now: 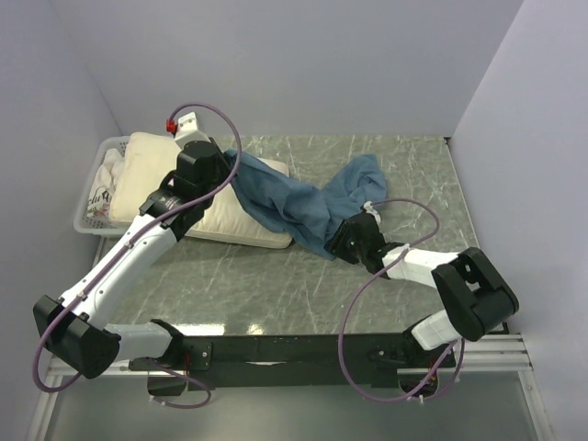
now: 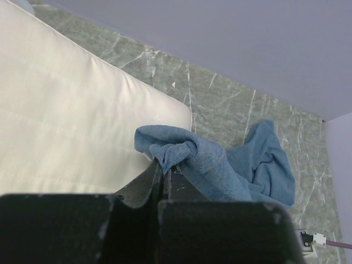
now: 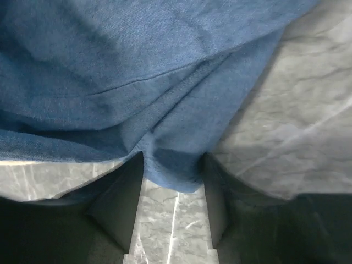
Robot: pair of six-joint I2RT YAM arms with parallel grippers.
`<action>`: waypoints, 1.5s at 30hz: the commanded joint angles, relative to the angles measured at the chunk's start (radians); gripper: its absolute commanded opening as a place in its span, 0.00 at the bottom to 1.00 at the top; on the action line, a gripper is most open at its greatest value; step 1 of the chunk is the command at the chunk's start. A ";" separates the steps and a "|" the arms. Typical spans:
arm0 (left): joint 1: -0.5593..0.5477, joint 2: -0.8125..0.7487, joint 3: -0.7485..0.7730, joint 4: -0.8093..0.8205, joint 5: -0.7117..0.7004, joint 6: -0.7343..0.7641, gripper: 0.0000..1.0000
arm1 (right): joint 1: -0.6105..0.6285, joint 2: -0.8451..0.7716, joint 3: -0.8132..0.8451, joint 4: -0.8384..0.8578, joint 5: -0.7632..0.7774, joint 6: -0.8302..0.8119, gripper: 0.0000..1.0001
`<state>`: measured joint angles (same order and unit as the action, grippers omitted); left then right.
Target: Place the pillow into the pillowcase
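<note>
The cream pillow (image 1: 152, 165) lies at the back left, its near end partly on the table. The dusty-blue pillowcase (image 1: 303, 207) stretches from the pillow's right end across the table's middle. My left gripper (image 1: 231, 176) hovers over the pillow's right end, shut on a bunched edge of the pillowcase (image 2: 212, 162); the left wrist view shows the pinch (image 2: 163, 168) beside the pillow (image 2: 66, 115). At the pillowcase's near lower edge sits my right gripper (image 1: 333, 243). Its jaws stand apart in the right wrist view (image 3: 173, 168), with a hanging fold of the pillowcase (image 3: 137, 77) between the fingertips.
A white basket (image 1: 88, 223) with printed cloth stands at the far left behind the pillow. Walls close in on the left, back and right. A white cable connector (image 2: 311, 238) sits on my right gripper near the pillowcase.
</note>
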<state>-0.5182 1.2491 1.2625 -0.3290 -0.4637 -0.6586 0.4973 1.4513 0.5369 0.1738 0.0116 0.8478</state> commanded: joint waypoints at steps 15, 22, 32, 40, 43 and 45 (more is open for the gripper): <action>0.125 -0.063 0.256 -0.099 0.007 0.109 0.01 | -0.092 -0.454 0.907 -0.801 0.373 -0.283 0.00; 0.138 -0.129 0.317 -0.156 -0.009 0.122 0.01 | -0.167 -0.447 1.155 -0.922 0.361 -0.338 0.00; 0.138 -0.206 0.330 -0.114 0.244 0.131 0.01 | -0.236 -0.398 1.317 -0.971 0.386 -0.360 0.00; 0.138 0.002 0.399 0.031 0.517 0.108 0.03 | -0.408 -0.134 1.405 -0.898 0.204 -0.299 0.00; 0.138 0.136 0.494 0.111 0.579 0.088 0.01 | -0.493 -0.077 1.486 -0.889 0.119 -0.247 0.00; 0.138 0.217 0.578 0.169 0.612 0.062 0.01 | -0.552 -0.066 1.537 -0.876 0.039 -0.218 0.00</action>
<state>-0.3855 1.3621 1.7130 -0.3244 0.0200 -0.5514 0.0315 1.3579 1.9812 -0.7551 0.1997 0.5610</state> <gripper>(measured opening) 0.022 0.008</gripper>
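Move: The pillowcase's loose near corner sits right between my right hand's open fingertips, about 1 cm below the hand point. The pillowcase's far end lies some 17 cm ahead and 5 cm to the right. The pillow's middle is about 13 cm ahead, 29 cm left and slightly higher. My left hand already holds another corner up high. From that hand the loose corner is roughly 8 cm back, 24 cm right and 30 cm down, and the pillow's middle about 2 cm ahead, 7 cm left and 24 cm below. I close my right fingers on the loose pillowcase corner, then whip it up nearly 50 cm and off to the right, fingers tipping upward, drawing slightly back before swinging forward. My left hand keeps its pinch and rises about 16 cm, going left and back, then swings forward and right, turning clockwise as the right does. ##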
